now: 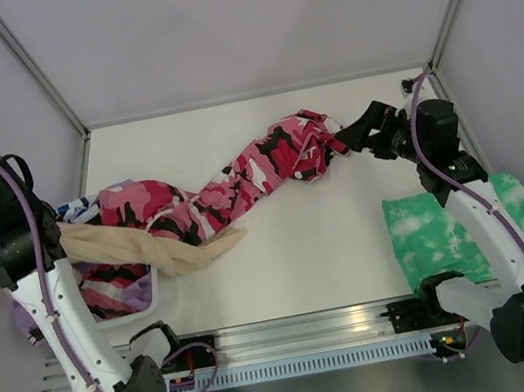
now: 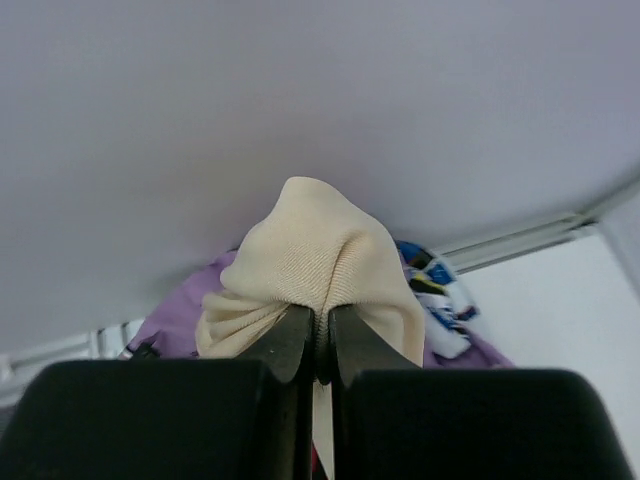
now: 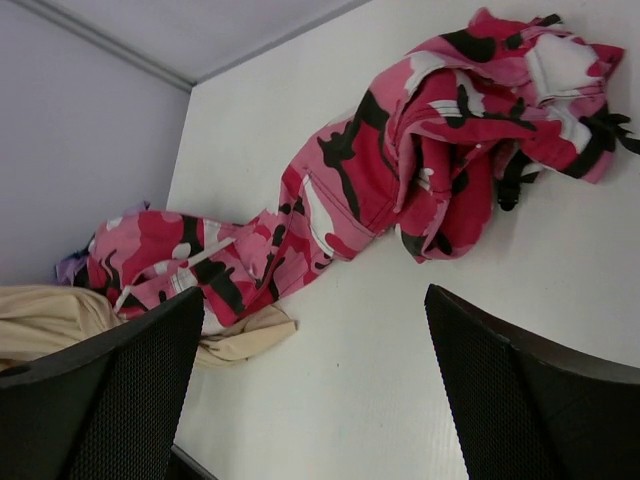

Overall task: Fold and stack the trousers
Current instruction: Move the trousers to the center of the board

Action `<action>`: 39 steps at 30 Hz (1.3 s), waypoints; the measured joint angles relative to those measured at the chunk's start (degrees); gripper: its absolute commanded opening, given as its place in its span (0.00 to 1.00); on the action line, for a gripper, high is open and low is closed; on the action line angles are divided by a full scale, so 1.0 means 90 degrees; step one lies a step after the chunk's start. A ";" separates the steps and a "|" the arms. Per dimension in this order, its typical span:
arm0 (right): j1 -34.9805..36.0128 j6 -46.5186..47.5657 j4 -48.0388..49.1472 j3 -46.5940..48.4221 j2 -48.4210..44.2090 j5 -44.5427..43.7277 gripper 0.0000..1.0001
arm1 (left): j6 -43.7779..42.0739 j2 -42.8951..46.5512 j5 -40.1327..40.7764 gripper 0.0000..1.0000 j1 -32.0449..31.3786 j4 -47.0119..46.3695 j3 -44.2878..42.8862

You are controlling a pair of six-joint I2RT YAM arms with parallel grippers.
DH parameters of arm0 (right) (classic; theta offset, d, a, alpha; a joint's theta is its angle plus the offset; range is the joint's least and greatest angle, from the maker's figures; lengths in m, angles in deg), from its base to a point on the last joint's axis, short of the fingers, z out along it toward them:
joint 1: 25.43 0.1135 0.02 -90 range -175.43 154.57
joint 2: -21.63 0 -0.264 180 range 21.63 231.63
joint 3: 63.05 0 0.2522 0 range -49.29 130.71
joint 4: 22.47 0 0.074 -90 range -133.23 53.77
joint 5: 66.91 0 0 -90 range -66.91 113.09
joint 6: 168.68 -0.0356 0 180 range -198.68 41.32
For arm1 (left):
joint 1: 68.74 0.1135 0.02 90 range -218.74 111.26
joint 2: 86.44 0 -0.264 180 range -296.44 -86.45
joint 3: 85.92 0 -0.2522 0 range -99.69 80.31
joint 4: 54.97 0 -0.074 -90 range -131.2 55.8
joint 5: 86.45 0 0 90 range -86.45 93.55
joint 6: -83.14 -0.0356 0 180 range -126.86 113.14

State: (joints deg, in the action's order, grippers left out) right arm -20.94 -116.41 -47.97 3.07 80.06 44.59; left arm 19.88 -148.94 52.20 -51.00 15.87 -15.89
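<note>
The pink, red, white and black camouflage trousers [image 1: 240, 185] lie crumpled in a long diagonal across the table, from the pile at the left to a bunched end at the back right; the right wrist view shows them too [image 3: 350, 180]. My right gripper [image 1: 346, 132] hovers open just right of that bunched end, nothing between its fingers [image 3: 312, 295]. My left gripper [image 2: 320, 320] is shut on a fold of a beige garment [image 2: 320, 250], lifted at the left. That beige garment [image 1: 175, 250] trails across the trousers' left part.
A green-and-white tie-dye garment [image 1: 431, 232] lies flat at the front right, under the right arm. Lilac cloth [image 2: 180, 320] and a colourful printed cloth [image 2: 440, 290] sit in the pile at the left [image 1: 122, 292]. Walls enclose the table on three sides.
</note>
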 measured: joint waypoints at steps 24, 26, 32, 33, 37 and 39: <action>0.1032 0.1052 0.0109 0.1054 0.1518 0.0243 0.98 | 0.0223 0.1928 -0.5377 0.85 -0.0010 -0.0376 0.2271; 0.1032 0.1018 0.0090 0.1093 0.1656 0.0216 0.98 | 0.0299 0.2016 -0.5620 0.84 -0.0780 -0.0610 0.2871; 0.1032 0.0816 0.0206 0.0916 0.1423 -0.0012 0.98 | 0.0923 0.1010 -0.5173 0.83 -0.4544 -0.0505 0.3861; 0.1035 0.0760 0.0245 0.0809 0.1299 -0.0083 0.98 | 0.1069 0.0733 -0.4789 0.86 -0.5360 -0.0476 0.3798; 0.1073 0.0546 0.0311 0.0372 0.0862 -0.0299 0.98 | 0.1836 -0.0619 -0.3349 0.90 -0.7417 -0.0039 0.3468; 0.1081 0.0520 0.0301 0.0265 0.0753 -0.0410 0.98 | 0.2147 -0.1226 -0.2773 0.93 -0.7623 0.0073 0.3551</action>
State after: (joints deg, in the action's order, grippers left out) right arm -11.21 -111.73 -45.26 5.45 86.84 40.89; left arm 39.20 -159.98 27.23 -119.61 16.53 16.07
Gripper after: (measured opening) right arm 0.979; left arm 0.908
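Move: The left hand still pinches the beige cloth, with the white basket about 34 cm below it and 4 cm ahead. Beside the basket, the middle of the pink camo trousers lies roughly 18 cm ahead of the hand, 39 cm right and 38 below; the blue-striped cloth is some 17 cm ahead, 2 right and 34 below. From the right hand, the trousers' middle is 4 cm ahead, 31 left, 24 below. Left hand lowers the beige cloth 24 cm, lets go, then arcs open 35 cm right; right hand drifts left. ##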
